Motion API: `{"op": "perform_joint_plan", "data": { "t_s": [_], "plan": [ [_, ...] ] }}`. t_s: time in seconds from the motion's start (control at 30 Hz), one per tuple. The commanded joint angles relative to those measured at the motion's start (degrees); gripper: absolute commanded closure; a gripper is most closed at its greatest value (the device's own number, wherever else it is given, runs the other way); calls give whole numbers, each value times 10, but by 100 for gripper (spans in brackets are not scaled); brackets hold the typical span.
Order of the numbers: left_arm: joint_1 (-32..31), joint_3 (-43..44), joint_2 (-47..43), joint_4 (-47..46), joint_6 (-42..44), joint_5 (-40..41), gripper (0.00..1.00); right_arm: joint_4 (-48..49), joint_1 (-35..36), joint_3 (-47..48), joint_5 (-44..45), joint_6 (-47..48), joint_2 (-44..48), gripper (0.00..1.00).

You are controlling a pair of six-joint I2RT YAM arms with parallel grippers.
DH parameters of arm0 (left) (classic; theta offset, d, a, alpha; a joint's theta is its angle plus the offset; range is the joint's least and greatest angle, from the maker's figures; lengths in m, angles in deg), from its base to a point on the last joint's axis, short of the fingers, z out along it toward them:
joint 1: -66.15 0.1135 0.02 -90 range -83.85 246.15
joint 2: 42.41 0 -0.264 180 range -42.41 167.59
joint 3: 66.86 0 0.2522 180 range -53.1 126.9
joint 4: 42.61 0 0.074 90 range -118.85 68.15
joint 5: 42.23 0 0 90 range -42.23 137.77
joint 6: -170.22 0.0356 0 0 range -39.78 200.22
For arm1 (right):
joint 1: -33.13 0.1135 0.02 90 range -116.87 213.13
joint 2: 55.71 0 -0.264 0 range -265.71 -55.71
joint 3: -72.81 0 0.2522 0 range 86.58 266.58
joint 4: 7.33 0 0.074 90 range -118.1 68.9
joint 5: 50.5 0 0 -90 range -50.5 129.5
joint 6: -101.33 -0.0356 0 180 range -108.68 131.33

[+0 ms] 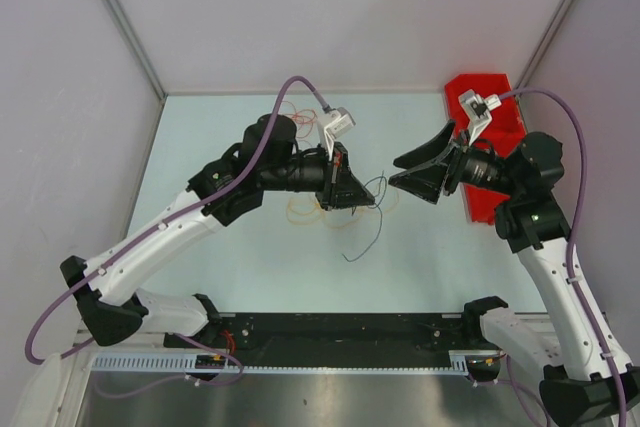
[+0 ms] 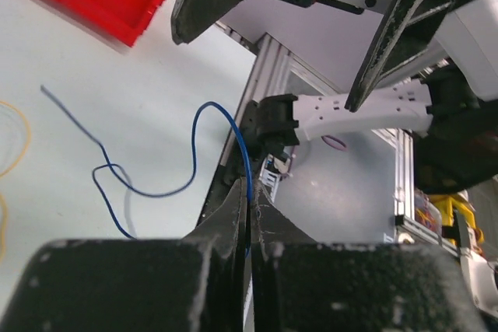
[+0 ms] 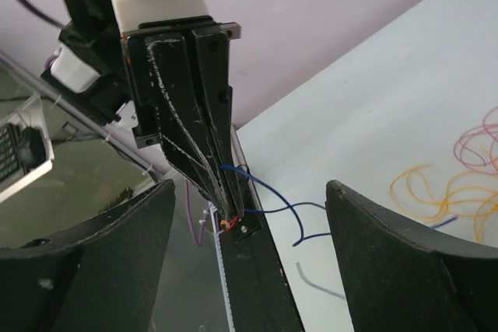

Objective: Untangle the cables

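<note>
My left gripper [image 1: 370, 201] is shut on a thin dark blue cable [image 2: 159, 192], which rises from between its tips [image 2: 249, 190] and curls across the table. The same blue cable [image 3: 282, 201] shows in the right wrist view, pinched in the left gripper's closed fingers [image 3: 204, 153]. My right gripper [image 1: 395, 171] stands open just right of the left one, its fingers [image 3: 389, 254] both short of the left gripper's tip and apart from the cable. Orange-yellow loops [image 3: 436, 192] and pinkish loops [image 3: 476, 141] lie on the table beyond; the orange-yellow ones [image 1: 300, 212] sit partly under the left arm.
A red bin [image 1: 500, 117] stands at the back right of the table, behind the right arm. A black rail [image 1: 340, 332] runs along the near table edge. Grey walls close in the left, back and right sides.
</note>
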Motion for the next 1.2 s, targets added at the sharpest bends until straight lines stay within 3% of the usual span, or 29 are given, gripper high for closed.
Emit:
{"op": "perform_joint_plan", "data": {
  "t_s": [0.0, 0.17, 0.47, 0.63, 0.67, 0.7, 0.73, 0.77, 0.8, 0.83, 0.87, 0.9, 1.03, 1.17],
  "plan": [
    [1, 22, -7, -1, 6, -75, 100, 65, 13, 6, -80, 4, -3, 20],
    [0, 20, -4, -20, -5, -109, 100, 46, 34, 6, -104, 25, -7, 29],
    [0, 16, -1, -35, -20, -129, 100, 0, 73, 6, -71, 62, -9, 48],
    [0, 14, -5, -39, -22, -127, 100, 1, 82, 6, -59, 58, -13, 81],
    [0, 14, -5, -39, -23, -123, 99, 0, 82, 6, -54, 57, -13, 100],
    [1, 14, -5, -37, -21, -122, 99, 0, 83, 6, -50, 56, -13, 100],
    [1, 14, -4, -33, -21, -117, 93, 0, 83, 6, -46, 56, -13, 100],
    [1, 14, -4, -20, -14, -111, 80, 3, 84, 6, -35, 53, -13, 100],
    [1, 14, -8, -9, -10, -84, 59, 7, 81, 7, -28, 48, -14, 100],
    [1, 14, -11, 4, -7, -61, 24, 6, 77, 9, -19, 48, -14, 100],
    [2, 14, -15, 21, 5, -37, 9, -5, 73, 15, 2, 51, -19, 100],
    [2, 12, -22, 57, 10, 33, 1, -14, 62, 22, 12, 60, -24, 100],
    [9, -43, -86, 133, 22, 195, 0, -75, 21, 81, 107, 87, -54, 100],
    [29, -123, -156, 173, 11, 279, 0, -87, -31, 123, 137, 80, -89, 100]
  ]
}}
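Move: The blue cable is already pinched in the left fingers. The open right gripper stands about 5 cm to their right, 3 ahead and 4 above. From the right hand, the cable's free loop is some 4 cm left, 2 back and 3 below. On the table, some 36 cm under the left hand, the orange cable lies about 13 cm ahead and 4 left, the pink cable about 23 ahead and 10 left. Hand the blue cable over in the air: ease both grippers back 3 to 4 cm, the right also sliding left onto the cable beside the left fingertips, and shut the right fingers on it. Then open the left wide and draw it down, left and forward, away from the cable, while the right carries the cable forward about 7 cm, turning some 20 degrees clockwise. ##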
